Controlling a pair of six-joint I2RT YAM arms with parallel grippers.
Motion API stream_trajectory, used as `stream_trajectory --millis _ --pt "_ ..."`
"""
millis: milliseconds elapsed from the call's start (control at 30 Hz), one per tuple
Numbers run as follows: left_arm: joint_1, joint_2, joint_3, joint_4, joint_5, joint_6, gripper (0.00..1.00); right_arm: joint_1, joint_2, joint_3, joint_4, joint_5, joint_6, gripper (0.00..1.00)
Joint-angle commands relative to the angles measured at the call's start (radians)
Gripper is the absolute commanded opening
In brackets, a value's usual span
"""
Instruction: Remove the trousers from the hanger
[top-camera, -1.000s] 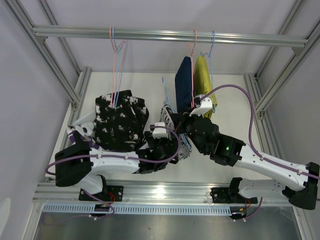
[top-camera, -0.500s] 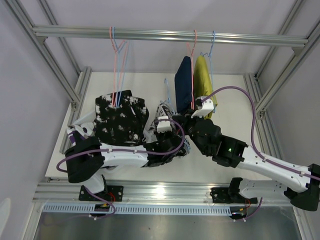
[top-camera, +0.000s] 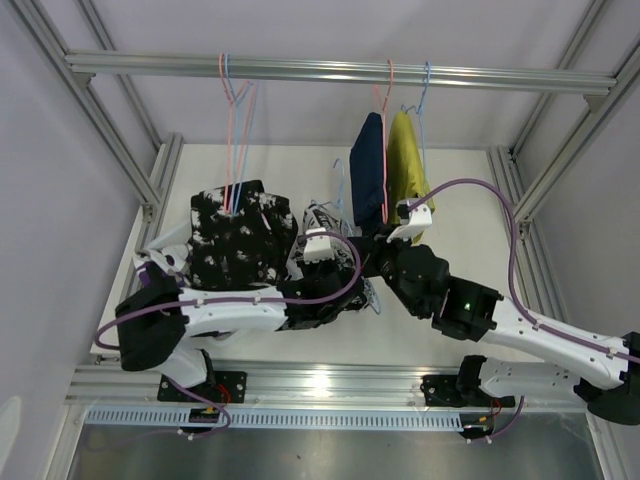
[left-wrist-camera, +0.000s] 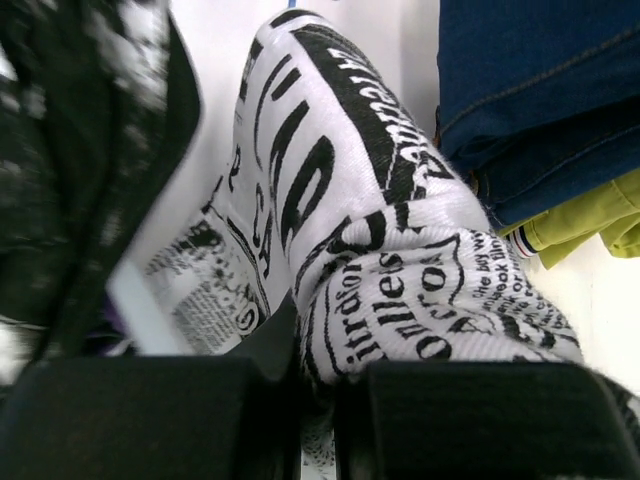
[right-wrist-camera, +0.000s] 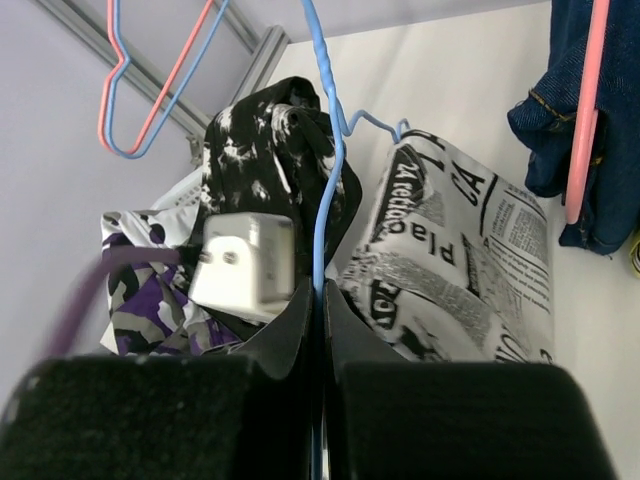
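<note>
My left gripper (left-wrist-camera: 318, 385) is shut on a fold of the white trousers with dark print (left-wrist-camera: 390, 250), which bunch up just ahead of its fingers. The thin blue hanger (right-wrist-camera: 325, 150) carrying them rises out of my right gripper (right-wrist-camera: 322, 300), whose jaws are shut on its wire. From above, both grippers meet at mid-table, left gripper (top-camera: 325, 240) against right gripper (top-camera: 372, 242), with the blue hanger (top-camera: 340, 187) sticking up between them. The printed trousers (right-wrist-camera: 450, 260) hang to the right of the wire.
Black speckled trousers (top-camera: 240, 240) lie heaped on the left over a purple patterned pair (right-wrist-camera: 140, 290). Navy trousers (top-camera: 368, 165) and yellow trousers (top-camera: 405, 155) hang from the rail (top-camera: 330, 70). Two empty hangers (top-camera: 235, 130) dangle at left.
My left gripper has closed from wide open onto the printed trousers. The right gripper has carried the blue hanger slightly down and to the right.
</note>
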Motion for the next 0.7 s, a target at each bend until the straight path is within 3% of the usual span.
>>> stream_trajectory --millis 0,200,400,667 --pt "0.017 -0.149 -0.023 -0.058 -0.055 0.019 0.01 0.017 -0.055 -0.02 0.074 0.028 0.02 0.0" --pt "0.017 -0.373 -0.069 0.041 0.052 0.238 0.01 0.016 -0.045 -0.076 0.096 0.054 0.027 0.0" --pt "0.015 -0.514 -0.083 0.098 0.101 0.367 0.01 0.016 -0.013 -0.117 0.146 0.061 0.021 0.0" --pt "0.015 -0.608 -0.095 0.09 0.095 0.429 0.01 0.016 0.038 -0.139 0.211 0.06 0.014 0.0"
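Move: The left gripper already pinches the newspaper-print trousers, whose bulk bulges about 6 cm ahead and 3 cm above it. The blue hanger, gripped by the right fingers, has its middle some 3 cm ahead, 4 cm right and 8 cm above the left hand; the black trousers lie about 19 cm left, 3 cm ahead and 5 cm lower. From the right hand, the print trousers are roughly 12 cm ahead, 4 cm left and 14 cm below, the jeans 13 cm ahead and 2 cm right at nearly its height. Keep the left gripper shut on the print trousers and haul them up about 11 cm, drawing 6 cm left and slightly back, so they pull aside from the blue hanger; let the wrist swing some 10 degrees clockwise and its tips rise a little. Keep the right fingers pinched on the hanger wire and sink that hand about 4 cm. ##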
